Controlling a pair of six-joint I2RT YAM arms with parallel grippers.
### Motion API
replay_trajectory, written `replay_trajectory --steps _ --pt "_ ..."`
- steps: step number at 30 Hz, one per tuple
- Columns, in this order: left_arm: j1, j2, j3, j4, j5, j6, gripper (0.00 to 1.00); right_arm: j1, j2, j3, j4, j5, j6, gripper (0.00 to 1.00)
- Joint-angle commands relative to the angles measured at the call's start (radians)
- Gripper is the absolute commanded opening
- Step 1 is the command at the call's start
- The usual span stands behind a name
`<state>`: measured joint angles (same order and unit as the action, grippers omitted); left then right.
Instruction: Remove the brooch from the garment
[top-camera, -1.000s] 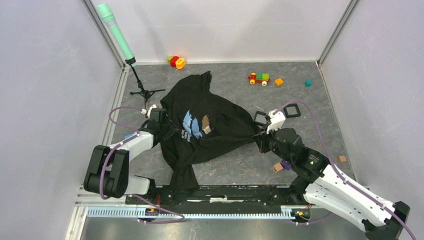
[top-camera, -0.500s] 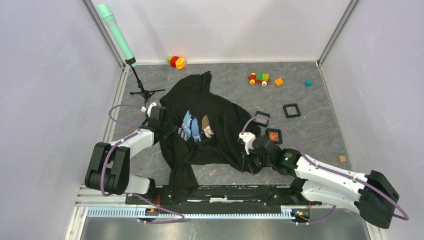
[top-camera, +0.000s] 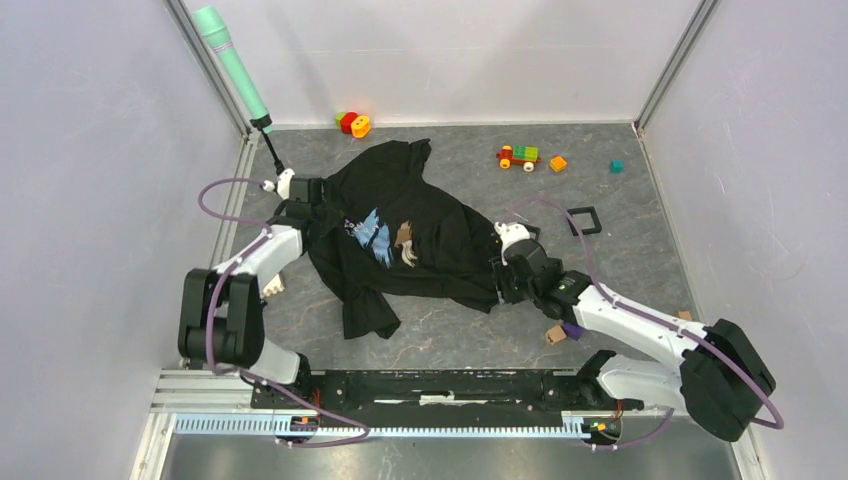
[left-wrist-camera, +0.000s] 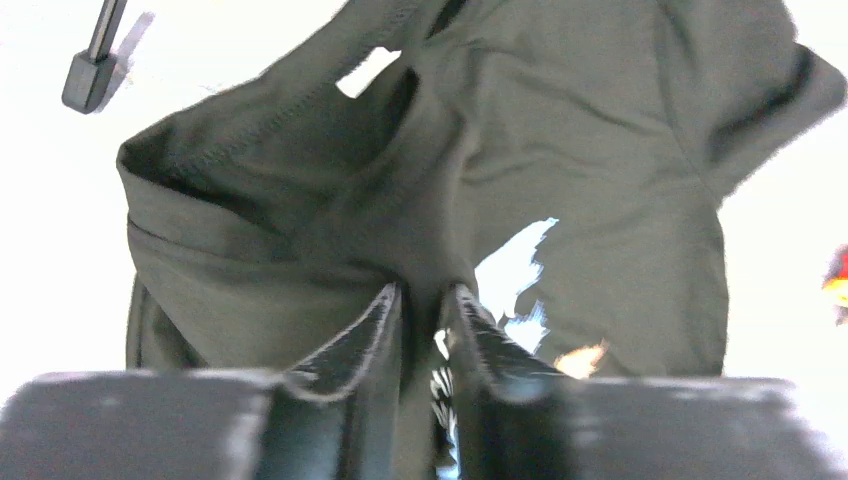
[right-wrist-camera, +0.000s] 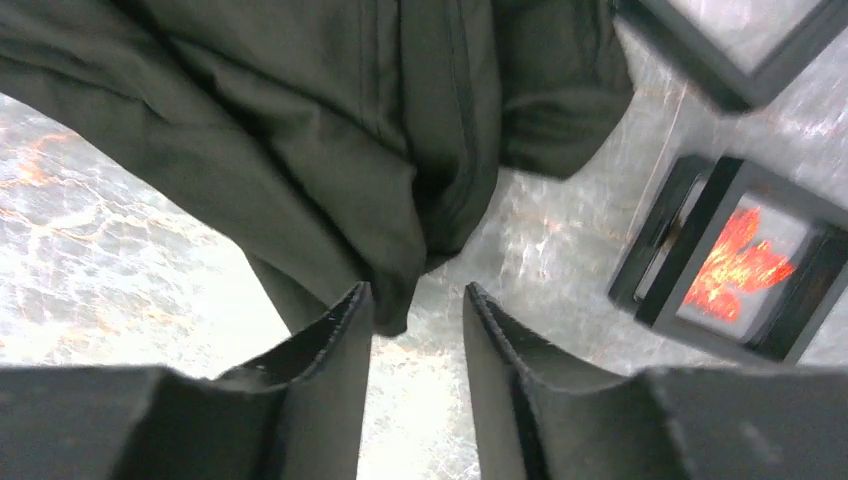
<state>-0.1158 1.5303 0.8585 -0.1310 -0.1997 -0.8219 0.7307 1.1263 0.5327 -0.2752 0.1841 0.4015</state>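
The garment (top-camera: 420, 225), a black T-shirt with a blue, white and brown print, lies stretched across the middle of the table. My left gripper (top-camera: 310, 197) is at its far left edge and is opening, letting go of the cloth (left-wrist-camera: 422, 300). In the left wrist view a tiny orange-cream spot (left-wrist-camera: 582, 358) shows right of the blue; it is the brown part of the print. My right gripper (top-camera: 503, 282) sits at the garment's right hem. Its jaws stand apart (right-wrist-camera: 418, 300) with bare table between them, and the hem (right-wrist-camera: 400, 290) just touches the left fingertip.
Black square frames lie right of the shirt (top-camera: 583, 220); one with an orange leaf (right-wrist-camera: 735, 265) is beside my right fingers. A teal microphone on a stand (top-camera: 232, 70), ring toys (top-camera: 353, 123), a toy train (top-camera: 518, 155), an orange cube (top-camera: 558, 163) and wooden blocks (top-camera: 556, 335) are around.
My left gripper shut on the shirt and pulled its left edge up and to the left. My right gripper carried the right hem down toward the table, then opened and let it go.
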Motion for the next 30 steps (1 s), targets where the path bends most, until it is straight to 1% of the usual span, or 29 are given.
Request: replay_trajectory --steps 1,2,3,5,7,9,11,12,13,15,17,18,20,21,24,25,26,28,30 --pt "-0.009 -0.156 0.031 -0.04 0.053 0.048 0.55 -0.022 -0.024 0.097 0.069 -0.01 -0.099 0.53" --pt "-0.01 -0.186 0.03 -0.09 0.099 0.067 0.7 -0.035 -0.054 0.091 0.095 -0.005 -0.113 0.61" --pt "-0.021 -0.235 0.015 -0.125 0.142 0.085 0.78 -0.045 -0.088 0.087 0.117 0.01 -0.128 0.69" --pt "-0.061 -0.363 -0.052 -0.145 0.118 0.099 0.99 -0.048 -0.155 0.095 0.127 0.122 -0.145 0.79" --pt "-0.067 -0.508 -0.121 -0.143 0.086 0.13 1.0 -0.048 -0.221 0.082 0.163 0.228 -0.171 0.87" --pt "-0.068 -0.634 -0.17 -0.123 0.039 0.223 1.0 -0.048 -0.274 0.028 0.253 0.329 -0.237 0.9" --pt "-0.068 -0.748 -0.251 -0.014 0.013 0.306 1.0 -0.05 -0.316 -0.056 0.402 0.389 -0.375 0.9" --pt "-0.068 -0.806 -0.304 0.044 0.018 0.337 1.0 -0.05 -0.329 -0.088 0.443 0.428 -0.423 0.89" --pt "-0.068 -0.851 -0.346 0.115 0.051 0.365 1.0 -0.051 -0.341 -0.122 0.485 0.49 -0.45 0.89" --pt "-0.072 -0.938 -0.45 0.255 0.084 0.398 1.0 -0.073 -0.359 -0.178 0.555 0.558 -0.478 0.9" --pt "-0.073 -0.977 -0.54 0.365 0.029 0.38 1.0 -0.132 -0.362 -0.223 0.61 0.559 -0.478 0.94" --pt "-0.073 -0.974 -0.567 0.4 -0.01 0.39 1.0 -0.172 -0.357 -0.244 0.627 0.553 -0.476 0.98" --pt "-0.073 -0.948 -0.622 0.487 -0.044 0.487 1.0 -0.253 -0.346 -0.279 0.662 0.521 -0.476 0.98" --pt "-0.073 -0.937 -0.648 0.543 -0.075 0.522 1.0 -0.302 -0.346 -0.297 0.682 0.495 -0.446 0.98" --pt "-0.072 -0.893 -0.724 0.678 -0.133 0.633 1.0 -0.447 -0.347 -0.394 0.809 0.311 -0.41 0.97" --pt "-0.072 -0.85 -0.756 0.761 -0.157 0.669 1.0 -0.47 -0.339 -0.423 0.864 0.269 -0.425 0.96" --pt "-0.071 -0.802 -0.783 0.848 -0.162 0.707 1.0 -0.483 -0.33 -0.444 0.895 0.257 -0.44 0.96" --pt "-0.071 -0.677 -0.802 0.939 -0.153 0.801 1.0 -0.496 -0.29 -0.465 0.947 0.297 -0.447 0.96" --pt "-0.07 -0.59 -0.8 0.99 -0.144 0.77 1.0 -0.524 -0.247 -0.501 1.019 0.265 -0.489 0.96"
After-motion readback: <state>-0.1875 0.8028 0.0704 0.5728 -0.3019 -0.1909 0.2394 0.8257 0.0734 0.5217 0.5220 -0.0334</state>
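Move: The garment lies spread between the hands. The right fingers are already parting at its near right corner, only a couple of cm below the tips; from that hand the boxed brooch sits about 11 cm right and 4 ahead, and an empty black frame 6 right and 12 ahead. The left fingers are at the garment's left part, some 3 cm below them; the blue print lies 8 cm right and 5 nearer, the tripod 9 left and 5 ahead. Both hands let go of the garment, fingers opening wide. The right hand lifts about 13 cm while going forward, then swings some 19 cm right across the boxed brooch, sinking again as the fingers tip up and turn clockwise. The left hand rises about as high while drawing back 10 cm, then drops most of that, tipping up some 35 degrees and rolling its left side up. ##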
